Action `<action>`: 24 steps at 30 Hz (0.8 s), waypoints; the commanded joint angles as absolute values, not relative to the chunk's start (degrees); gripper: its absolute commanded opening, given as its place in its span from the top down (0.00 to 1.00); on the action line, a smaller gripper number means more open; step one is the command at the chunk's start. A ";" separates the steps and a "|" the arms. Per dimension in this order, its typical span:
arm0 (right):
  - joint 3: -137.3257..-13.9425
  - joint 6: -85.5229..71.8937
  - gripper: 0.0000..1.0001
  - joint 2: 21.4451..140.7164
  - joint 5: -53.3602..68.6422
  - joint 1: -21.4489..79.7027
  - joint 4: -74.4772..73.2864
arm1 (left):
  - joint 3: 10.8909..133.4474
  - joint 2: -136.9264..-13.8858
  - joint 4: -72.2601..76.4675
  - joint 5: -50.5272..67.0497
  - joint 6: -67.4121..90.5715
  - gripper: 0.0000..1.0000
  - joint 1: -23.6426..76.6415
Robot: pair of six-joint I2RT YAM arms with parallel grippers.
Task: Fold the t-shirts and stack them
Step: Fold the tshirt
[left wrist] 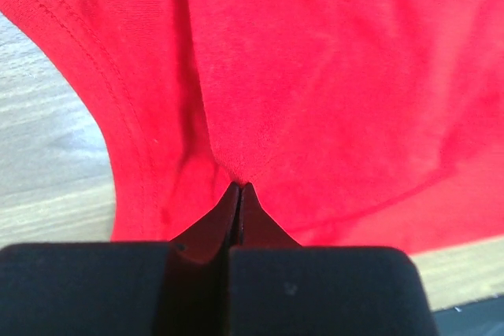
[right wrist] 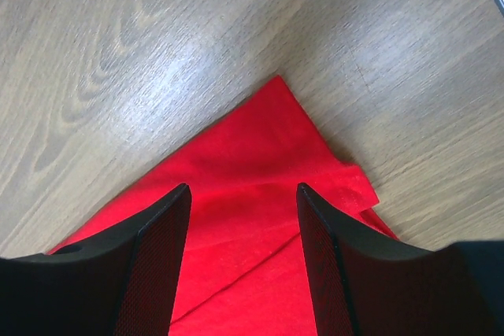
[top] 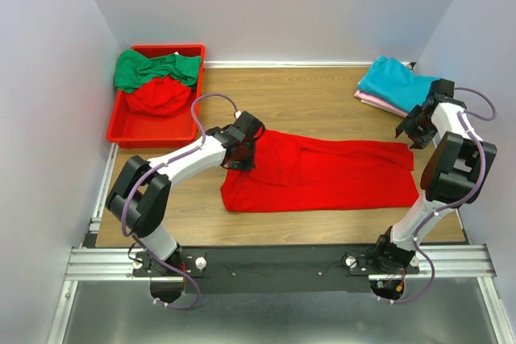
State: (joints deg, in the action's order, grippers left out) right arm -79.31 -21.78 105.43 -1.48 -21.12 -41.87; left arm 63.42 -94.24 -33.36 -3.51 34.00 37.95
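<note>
A bright red t-shirt [top: 322, 171] lies folded into a long strip across the middle of the wooden table. My left gripper [top: 242, 151] is at its far left end. In the left wrist view its jaws [left wrist: 240, 185] are shut, pinching a small pucker of the red cloth [left wrist: 331, 76]. My right gripper [top: 415, 130] hovers open over the strip's far right corner. In the right wrist view, the red corner [right wrist: 252, 163] lies between and below the spread fingers [right wrist: 244, 188], with nothing gripped.
A red plastic bin [top: 121, 130] at the back left holds a green t-shirt [top: 153, 68] and another red one [top: 157, 96]. At the back right a teal t-shirt [top: 395, 84] lies folded on a pink one [top: 375, 102]. White walls enclose the table on three sides.
</note>
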 commanded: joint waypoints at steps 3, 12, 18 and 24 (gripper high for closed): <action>-77.61 -20.92 0.36 102.83 1.32 -21.62 -42.36 | 62.93 -90.27 -34.80 -0.71 36.12 1.00 39.20; -77.08 -21.09 0.36 98.35 3.34 -20.31 -42.36 | 58.36 -85.35 -34.54 4.03 40.07 1.00 41.75; -73.40 -21.70 0.36 93.62 1.76 -6.26 -42.89 | 53.71 -81.83 -33.14 5.36 42.63 1.00 42.63; -67.15 -26.27 0.36 90.00 8.95 8.15 -42.54 | 51.15 -81.65 -31.29 7.38 43.42 1.00 42.80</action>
State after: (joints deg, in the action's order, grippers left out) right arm -70.61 -23.14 92.20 4.14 2.09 -41.28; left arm 52.07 -82.37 -32.58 4.36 42.06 42.39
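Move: Straight behind the left hand, about 14 cm back and 4 cm below, lies the near edge of the red t-shirt, towards which the fold pinched in its fingers goes; the t-shirt's near-left corner is some 13 cm back and 7 cm left. From the right hand, the t-shirt's middle lies some 29 cm left and 12 cm back, about 5 cm lower; its far right corner is barely 3 cm back, directly behind. The turquoise t-shirt lies 16 cm ahead and 3 cm left. Keeping its shut pinch on the red fold, the left hand lifts it a couple of centimetres, then draws it back about 7 cm towards the t-shirt's near edge, tilting slightly. The empty right hand barely stirs at first, then rises some 4 cm and sweeps about 17 cm left over the far part of the t-shirt, turning some 25 degrees counter-clockwise, fingers still open. ##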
